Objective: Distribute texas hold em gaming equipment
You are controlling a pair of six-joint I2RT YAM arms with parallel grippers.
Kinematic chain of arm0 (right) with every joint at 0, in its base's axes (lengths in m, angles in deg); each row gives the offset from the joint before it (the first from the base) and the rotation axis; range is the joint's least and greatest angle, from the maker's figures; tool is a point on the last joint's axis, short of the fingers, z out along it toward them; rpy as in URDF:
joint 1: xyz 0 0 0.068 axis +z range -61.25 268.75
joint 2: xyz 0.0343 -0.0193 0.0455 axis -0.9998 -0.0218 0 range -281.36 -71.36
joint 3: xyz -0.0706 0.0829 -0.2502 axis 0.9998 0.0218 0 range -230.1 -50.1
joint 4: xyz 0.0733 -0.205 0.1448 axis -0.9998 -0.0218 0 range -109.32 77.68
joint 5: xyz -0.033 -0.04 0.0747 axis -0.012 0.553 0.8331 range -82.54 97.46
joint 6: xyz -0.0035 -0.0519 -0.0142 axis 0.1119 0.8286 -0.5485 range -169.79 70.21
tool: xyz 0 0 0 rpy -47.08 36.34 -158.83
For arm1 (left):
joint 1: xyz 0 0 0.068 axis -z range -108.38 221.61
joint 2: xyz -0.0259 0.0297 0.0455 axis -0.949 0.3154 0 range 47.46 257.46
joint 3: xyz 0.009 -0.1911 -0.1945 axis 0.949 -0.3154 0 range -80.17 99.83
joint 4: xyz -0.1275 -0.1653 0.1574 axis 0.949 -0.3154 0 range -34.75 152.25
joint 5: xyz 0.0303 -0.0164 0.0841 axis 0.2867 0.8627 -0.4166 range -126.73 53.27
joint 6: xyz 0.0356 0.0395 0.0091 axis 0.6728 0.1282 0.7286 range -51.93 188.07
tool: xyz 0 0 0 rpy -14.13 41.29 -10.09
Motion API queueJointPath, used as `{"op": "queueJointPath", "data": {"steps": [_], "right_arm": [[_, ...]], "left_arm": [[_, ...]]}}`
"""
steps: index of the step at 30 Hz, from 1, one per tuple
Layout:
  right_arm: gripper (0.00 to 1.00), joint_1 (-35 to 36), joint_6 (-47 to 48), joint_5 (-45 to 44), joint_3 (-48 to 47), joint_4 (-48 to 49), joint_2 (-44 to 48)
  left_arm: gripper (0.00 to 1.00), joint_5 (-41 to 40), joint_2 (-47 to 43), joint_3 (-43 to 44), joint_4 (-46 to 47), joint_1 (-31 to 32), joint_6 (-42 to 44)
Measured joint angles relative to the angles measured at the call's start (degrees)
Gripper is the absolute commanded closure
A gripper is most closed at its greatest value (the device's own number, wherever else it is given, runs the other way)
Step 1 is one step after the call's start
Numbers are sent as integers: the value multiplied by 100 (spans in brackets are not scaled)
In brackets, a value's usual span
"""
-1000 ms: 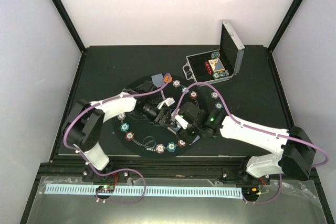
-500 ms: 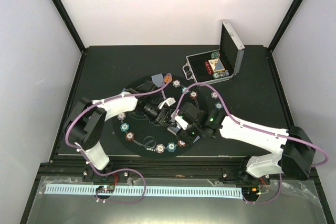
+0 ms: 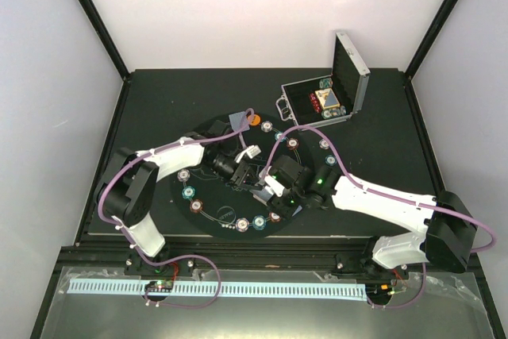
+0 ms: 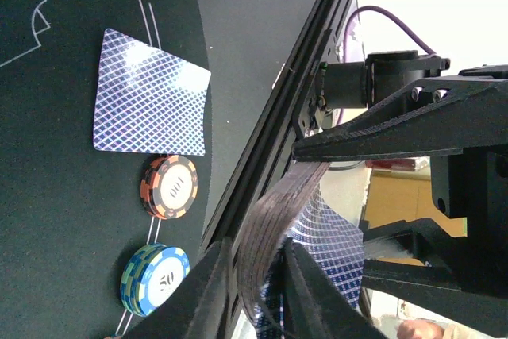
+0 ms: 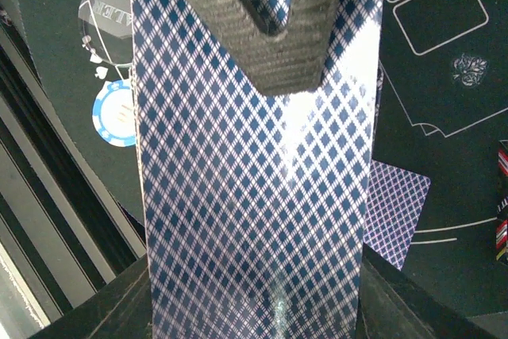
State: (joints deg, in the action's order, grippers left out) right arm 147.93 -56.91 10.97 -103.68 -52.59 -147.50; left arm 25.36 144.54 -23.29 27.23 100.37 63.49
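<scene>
Over the middle of the round black mat point(image 3: 208, 202) my two grippers meet. My right gripper point(image 5: 254, 311) is shut across the width of a deck of blue-patterned playing cards point(image 5: 254, 188), which bows under the squeeze. My left gripper point(image 4: 258, 291) has the deck's point(image 4: 266, 228) free end edge-on between its jaws, which press on both faces. One left finger point(image 5: 290, 29) lies over the deck's top. A single card point(image 4: 151, 93) lies face down on the mat beside an orange chip stack point(image 4: 169, 186) and a blue one point(image 4: 155, 277).
Chip stacks ring the mat, such as one point(image 3: 259, 224) at the near rim and one point(image 3: 292, 143) at the far side. A card point(image 3: 236, 121) and an orange disc point(image 3: 254, 120) lie at the far rim. The open silver case point(image 3: 321, 101) stands at the back right.
My left gripper has edged in and its jaws have closed around the end of the deck. The right gripper has held still with the deck.
</scene>
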Motion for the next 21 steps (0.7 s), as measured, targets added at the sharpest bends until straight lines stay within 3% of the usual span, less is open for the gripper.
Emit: {"op": "queueJointPath", "data": {"steps": [5,14,21], "right_arm": [[46,0,-9,-42,17,-17,0],[46,0,-79,-195,68,15,2],[46,-2,-258,-435,175,44,74]], "left_arm": [[98,66,-15,0,-52,-79,33],[98,199,-109,0,-83,-212,39],[98,-339,-411,9,-334,-638,203]]}}
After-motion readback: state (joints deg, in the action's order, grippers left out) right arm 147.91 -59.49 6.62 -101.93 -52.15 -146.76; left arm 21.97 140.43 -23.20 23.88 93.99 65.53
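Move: The playing-card deck sits in the right gripper; its middle lies about 4 cm right and 2 cm back of the left hand point, roughly level, and some 3 cm left and 1 cm ahead of the right hand. On the mat, about 10 cm below the left hand, the orange chip stack is 9 cm back and 6 cm right, the teal stack 10 cm back and 1 cm right, a dealt card 8 cm back and 12 cm right. Shut the nearly closed left fingers on the deck's top card, easing up about 1 cm, then draw the pinched card left and forward, off the deck and away from the right gripper, some 4 cm in all and speeding up. Keep the right gripper's hold on the deck while it eases about 1.5 cm to the right, forward and slightly down. ##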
